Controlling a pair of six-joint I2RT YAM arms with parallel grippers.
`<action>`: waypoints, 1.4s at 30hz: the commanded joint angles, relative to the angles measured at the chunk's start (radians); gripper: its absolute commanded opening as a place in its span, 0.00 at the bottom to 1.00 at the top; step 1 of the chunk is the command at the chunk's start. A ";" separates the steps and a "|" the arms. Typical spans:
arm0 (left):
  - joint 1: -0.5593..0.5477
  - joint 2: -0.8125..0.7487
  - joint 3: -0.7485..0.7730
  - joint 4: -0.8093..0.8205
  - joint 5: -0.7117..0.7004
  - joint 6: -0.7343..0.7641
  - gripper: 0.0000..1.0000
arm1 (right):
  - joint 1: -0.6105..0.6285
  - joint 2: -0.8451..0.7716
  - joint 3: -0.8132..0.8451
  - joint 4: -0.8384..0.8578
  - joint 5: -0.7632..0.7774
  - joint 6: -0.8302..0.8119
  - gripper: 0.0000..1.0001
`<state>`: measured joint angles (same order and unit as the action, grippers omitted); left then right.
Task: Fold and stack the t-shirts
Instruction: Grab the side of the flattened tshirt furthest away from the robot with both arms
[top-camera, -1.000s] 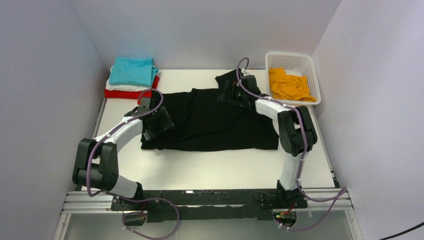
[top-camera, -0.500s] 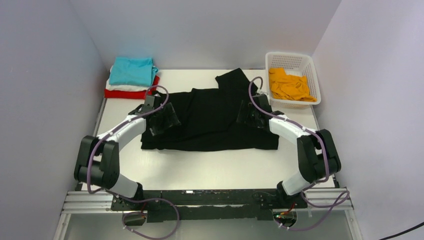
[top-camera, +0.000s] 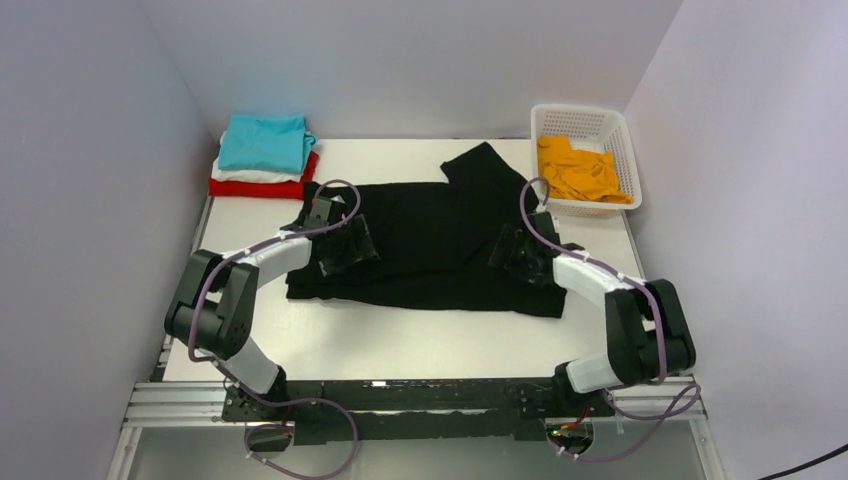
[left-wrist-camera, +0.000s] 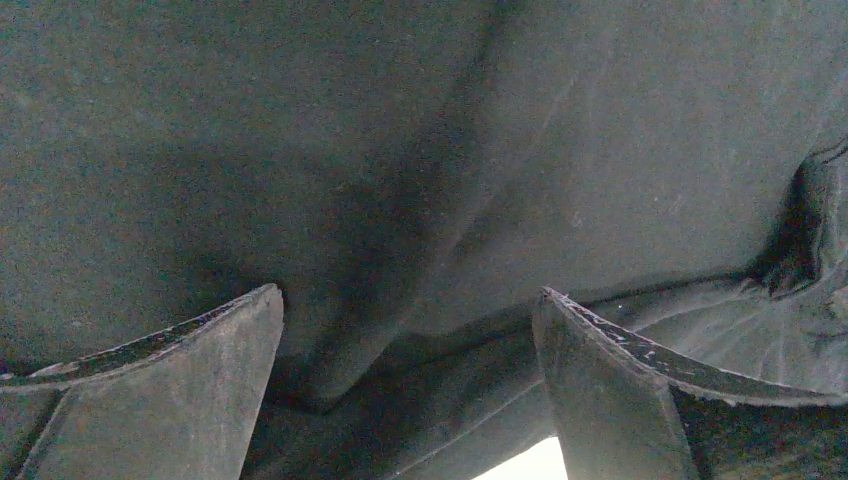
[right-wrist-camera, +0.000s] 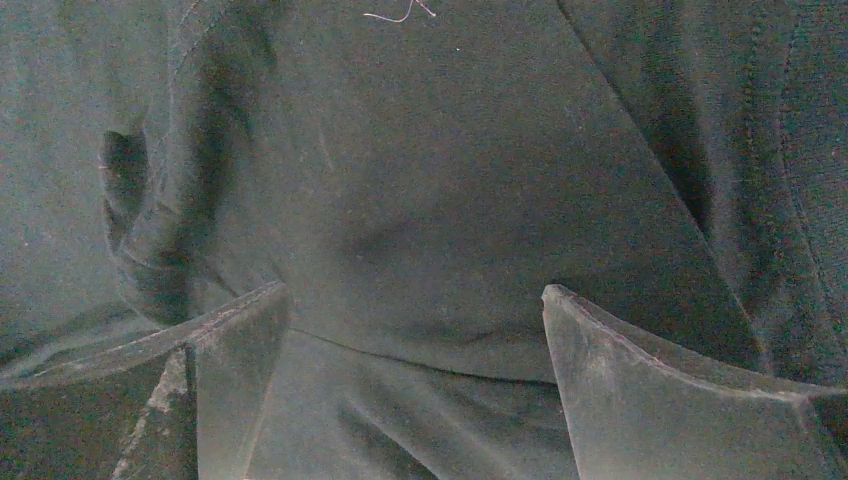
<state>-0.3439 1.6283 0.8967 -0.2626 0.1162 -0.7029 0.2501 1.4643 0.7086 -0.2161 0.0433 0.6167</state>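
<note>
A large black t-shirt (top-camera: 430, 240) lies spread across the middle of the table, one sleeve sticking out at the back. My left gripper (top-camera: 345, 245) sits low over its left part, jaws open; the left wrist view shows black cloth (left-wrist-camera: 420, 180) between and beyond the fingers. My right gripper (top-camera: 522, 255) sits low over its right part, jaws open, with black cloth (right-wrist-camera: 430, 220) filling the right wrist view. A folded stack stands at the back left: teal shirt (top-camera: 264, 141) on a white one (top-camera: 240, 174) on a red one (top-camera: 255, 187). An orange shirt (top-camera: 580, 170) lies in the basket.
A white plastic lattice basket (top-camera: 625, 150) stands at the back right. Walls close in the table (top-camera: 420, 340) on the left, back and right. The arm bases sit on a rail at the near edge.
The right arm has drawn back from the far sleeve toward the near right of the black shirt. The left gripper has moved right and inward over the shirt. The shirt's cloth has shifted.
</note>
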 joint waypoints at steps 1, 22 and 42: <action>-0.055 -0.018 -0.104 -0.052 0.010 -0.050 0.99 | -0.031 -0.090 -0.099 -0.307 0.002 0.072 1.00; -0.010 -0.289 0.027 -0.508 -0.339 -0.058 0.99 | -0.051 -0.327 -0.020 -0.224 -0.067 -0.128 1.00; 0.031 -0.427 -0.172 -0.195 -0.209 -0.124 0.99 | -0.051 -0.300 -0.060 -0.217 -0.045 -0.157 1.00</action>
<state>-0.3183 1.1519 0.6350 -0.5922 -0.0746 -0.8108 0.2016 1.1782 0.6556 -0.4614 -0.0246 0.4702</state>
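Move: The black t-shirt lies flat under both open hands, their fingertips already on the cloth: its middle is about 17 cm right and 2 cm ahead of the left hand, and 18 cm left and 3 cm ahead of the right. Its near-left corner is roughly 13 cm left and 12 cm back of the left hand; the near-right corner sits 10 cm right and 15 cm back of the right, and the sleeve jutting from the far edge some 24 cm ahead and 6 cm left. The t-shirt is dragged back towards the robot, about 8 cm, under the wide-open fingertips of both hands, which then lift off the cloth and forward a little. The right settles hovering roughly 3.5 cm above its starting height; the left swings left and back, sinking towards the shirt's near-left part while turning counter-clockwise some 10 degrees, then eases slightly forward. ##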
